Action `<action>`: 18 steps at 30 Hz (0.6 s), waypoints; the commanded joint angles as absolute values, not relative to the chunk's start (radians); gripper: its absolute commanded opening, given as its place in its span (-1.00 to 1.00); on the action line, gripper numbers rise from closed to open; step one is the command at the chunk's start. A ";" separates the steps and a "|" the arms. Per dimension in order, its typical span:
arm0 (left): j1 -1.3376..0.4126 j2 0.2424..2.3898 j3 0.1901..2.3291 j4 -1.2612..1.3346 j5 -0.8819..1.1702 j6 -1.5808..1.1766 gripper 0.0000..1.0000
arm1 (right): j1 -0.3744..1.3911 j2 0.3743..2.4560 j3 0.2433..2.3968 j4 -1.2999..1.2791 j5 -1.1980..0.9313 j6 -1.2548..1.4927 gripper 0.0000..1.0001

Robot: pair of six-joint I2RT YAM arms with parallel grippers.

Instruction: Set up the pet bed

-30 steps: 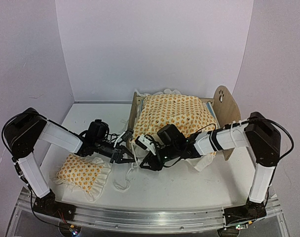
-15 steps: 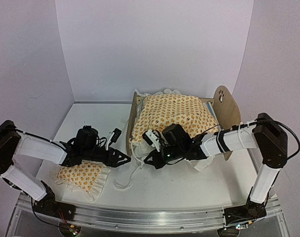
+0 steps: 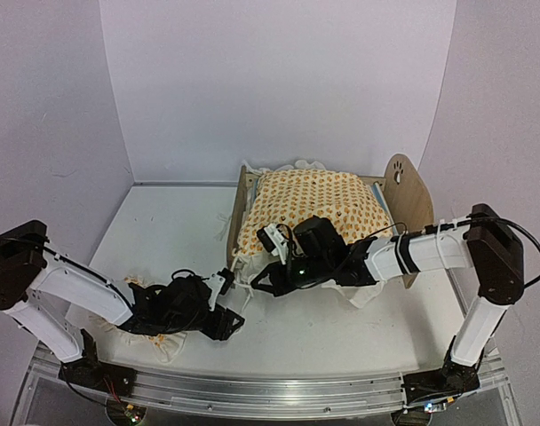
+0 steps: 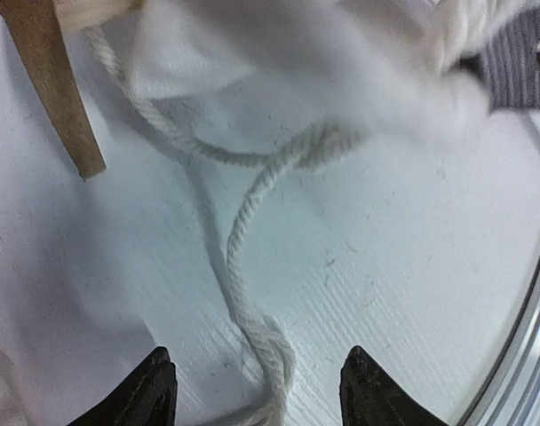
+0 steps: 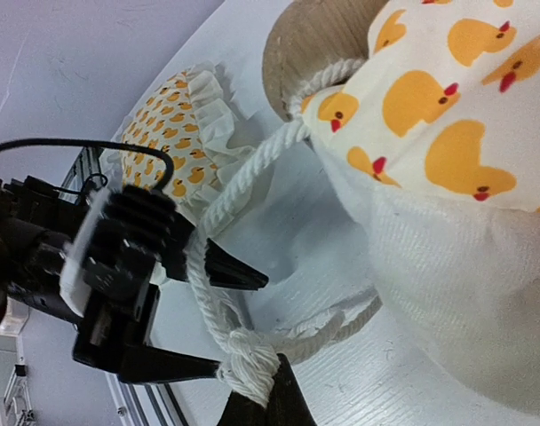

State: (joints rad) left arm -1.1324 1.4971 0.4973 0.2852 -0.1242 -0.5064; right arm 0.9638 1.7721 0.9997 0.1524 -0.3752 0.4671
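Observation:
The pet bed (image 3: 410,197), a light plywood frame with a paw-print headboard, stands right of centre. An orange duck-print blanket (image 3: 313,206) covers it. A white cord (image 5: 218,191) hangs from the blanket's near left corner down to the table. My right gripper (image 5: 263,401) is shut on the cord's knot (image 5: 250,362), just off the bed's low footboard (image 3: 240,213). My left gripper (image 4: 261,392) is open low over the table near the front edge. A cord loop (image 4: 250,330) lies between its fingers, untouched. In the right wrist view, the left gripper (image 5: 194,315) sits close beside the knot.
The matching ruffled pillow (image 5: 179,108) lies on the table at the front left, mostly under my left arm (image 3: 92,288). A bed leg (image 4: 52,84) and white blanket lining (image 4: 297,62) fill the top of the left wrist view. The metal front rail (image 3: 270,390) is close.
My left gripper opened, let go of the cord and dropped back toward the front edge. My right gripper closed on the cord's knot and rose slightly.

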 commanded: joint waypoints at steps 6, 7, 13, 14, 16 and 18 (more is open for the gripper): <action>-1.252 1.561 0.523 0.207 -0.354 -0.531 0.08 | 0.979 1.695 1.077 0.229 -0.401 0.509 -1.00; -1.253 1.565 0.522 0.185 -0.370 -0.557 0.01 | 0.980 1.698 1.092 0.228 -0.404 0.506 -1.00; -1.284 1.524 0.501 0.070 -0.471 -0.682 -0.83 | 0.979 1.692 1.187 0.232 -0.302 0.512 -1.00; -1.286 1.508 0.493 0.070 -0.478 -0.694 -0.92 | 0.978 1.700 1.212 0.233 -0.290 0.512 -1.00; -1.290 1.492 0.488 0.069 -0.472 -0.696 -1.00 | 0.978 1.720 1.265 0.233 -0.284 0.504 -1.00; -1.291 1.492 0.488 0.065 -0.457 -0.692 -1.00 | 0.978 1.740 1.313 0.233 -0.294 0.495 -1.00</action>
State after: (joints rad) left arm -1.2831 1.5311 0.4927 0.0994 -0.4248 -0.6552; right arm 0.9768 1.7447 1.1931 0.1692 -0.3244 0.5037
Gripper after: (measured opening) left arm 0.008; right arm 0.021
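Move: The open left hand has the cord's loose tail roughly 3 cm below its pads and about 1 cm back and left. From it, the knot is some 5 cm ahead, 5 cm right and 6 cm up, still pinched by the right hand. The bed's near left corner lies roughly 6 cm ahead and 5 cm left of the right hand, slightly lower. The small pillow lies about 18 cm left and 7 cm ahead of the left hand, and 3 cm lower. The left fingers close on the cord's tail and pinch it, after the hand dips about 3 cm and eases back; while closing it draws some 3.5 cm left. The right hand keeps its shut grip on the knot and pulls up about 10 cm, faster and faster, also going left and forward over the bed's near left corner. ##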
